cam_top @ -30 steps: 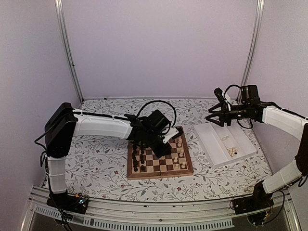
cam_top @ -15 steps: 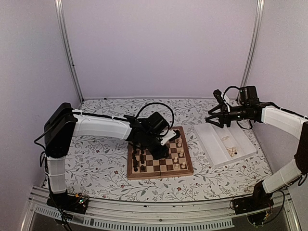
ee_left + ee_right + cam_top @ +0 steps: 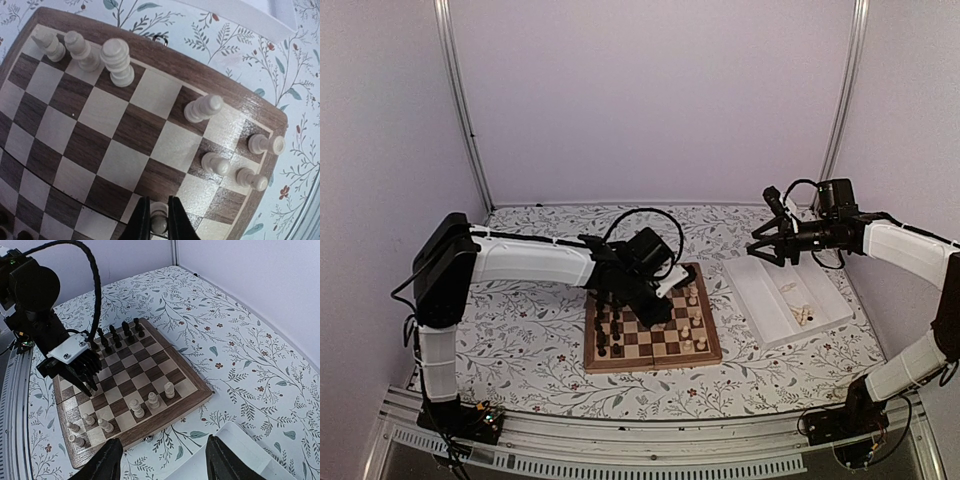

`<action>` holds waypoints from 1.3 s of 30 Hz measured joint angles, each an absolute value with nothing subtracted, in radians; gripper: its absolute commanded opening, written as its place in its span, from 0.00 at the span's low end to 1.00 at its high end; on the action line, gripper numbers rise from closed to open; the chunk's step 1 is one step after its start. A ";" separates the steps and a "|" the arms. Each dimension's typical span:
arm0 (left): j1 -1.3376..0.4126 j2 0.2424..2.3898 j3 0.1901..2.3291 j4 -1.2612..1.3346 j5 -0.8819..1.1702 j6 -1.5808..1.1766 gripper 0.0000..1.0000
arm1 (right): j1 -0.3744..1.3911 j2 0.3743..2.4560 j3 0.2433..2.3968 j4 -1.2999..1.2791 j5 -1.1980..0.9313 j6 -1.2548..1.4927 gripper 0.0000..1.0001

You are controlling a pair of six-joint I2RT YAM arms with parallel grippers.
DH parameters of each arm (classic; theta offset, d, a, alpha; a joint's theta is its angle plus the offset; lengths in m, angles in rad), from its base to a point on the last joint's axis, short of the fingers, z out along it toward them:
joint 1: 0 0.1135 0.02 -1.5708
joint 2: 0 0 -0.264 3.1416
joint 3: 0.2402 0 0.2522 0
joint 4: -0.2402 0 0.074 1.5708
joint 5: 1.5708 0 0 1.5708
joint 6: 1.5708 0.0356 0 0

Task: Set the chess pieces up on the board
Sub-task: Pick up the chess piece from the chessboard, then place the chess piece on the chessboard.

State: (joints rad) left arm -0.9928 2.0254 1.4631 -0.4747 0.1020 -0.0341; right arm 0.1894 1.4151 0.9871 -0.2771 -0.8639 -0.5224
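Observation:
The board [image 3: 650, 364] lies between the arms, with pale chess pieces [image 3: 694, 318] along its right side. In the left wrist view, several pale pieces stand near the far rim [image 3: 118, 60] and the right corner [image 3: 215, 162]. My left gripper [image 3: 159, 201] hangs low over the board and is shut on a pale pawn [image 3: 159, 212], which stands upright between the fingers. The same gripper [image 3: 82, 377] shows in the right wrist view. My right gripper [image 3: 765, 247] is open and empty, raised above the far left corner of the white tray [image 3: 770, 310].
Dark pieces [image 3: 608, 330] stand in rows on the board's left side [image 3: 117, 332]. A few pale pieces [image 3: 802, 308] lie in the white tray. The left arm's cable [image 3: 95, 295] loops above the board. A floral cloth [image 3: 520, 320] covers the table.
The left gripper has shifted only slightly over the board's middle. The right arm has hardly moved.

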 measured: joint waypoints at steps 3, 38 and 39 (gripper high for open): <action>-0.993 2.038 1.502 -0.473 0.113 -0.034 0.09 | 0.189 1.415 0.987 -0.277 -0.864 -0.525 0.59; -1.001 2.181 1.662 -0.455 0.198 -0.035 0.08 | 0.189 1.430 0.988 -0.298 -0.870 -0.551 0.59; -1.001 2.185 1.662 -0.456 0.199 -0.035 0.09 | 0.189 1.430 0.988 -0.299 -0.871 -0.551 0.59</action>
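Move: The pawn already pinched in the left gripper goes to the empty light square in the second row, about 5 cm to the right and 1 cm ahead, its surface some 3 cm below the hand. The tall white piece stands 3 cm right of that square, the near pawn 3 cm back of it and the corner pawn 6 cm back of it. From the right hand, the square lies some 11 cm left, 8 cm back and 17 cm below. Bring the left gripper about 5 cm to the right, keeping the pawn pinched, towards the gap between the tall white piece and the near pawn. Hop up a good centimetre first, sink back while travelling, make a second, smaller hop, then settle down over the light square, edging forward about 1 cm and tilting the fingertips some 5 degrees further right. ##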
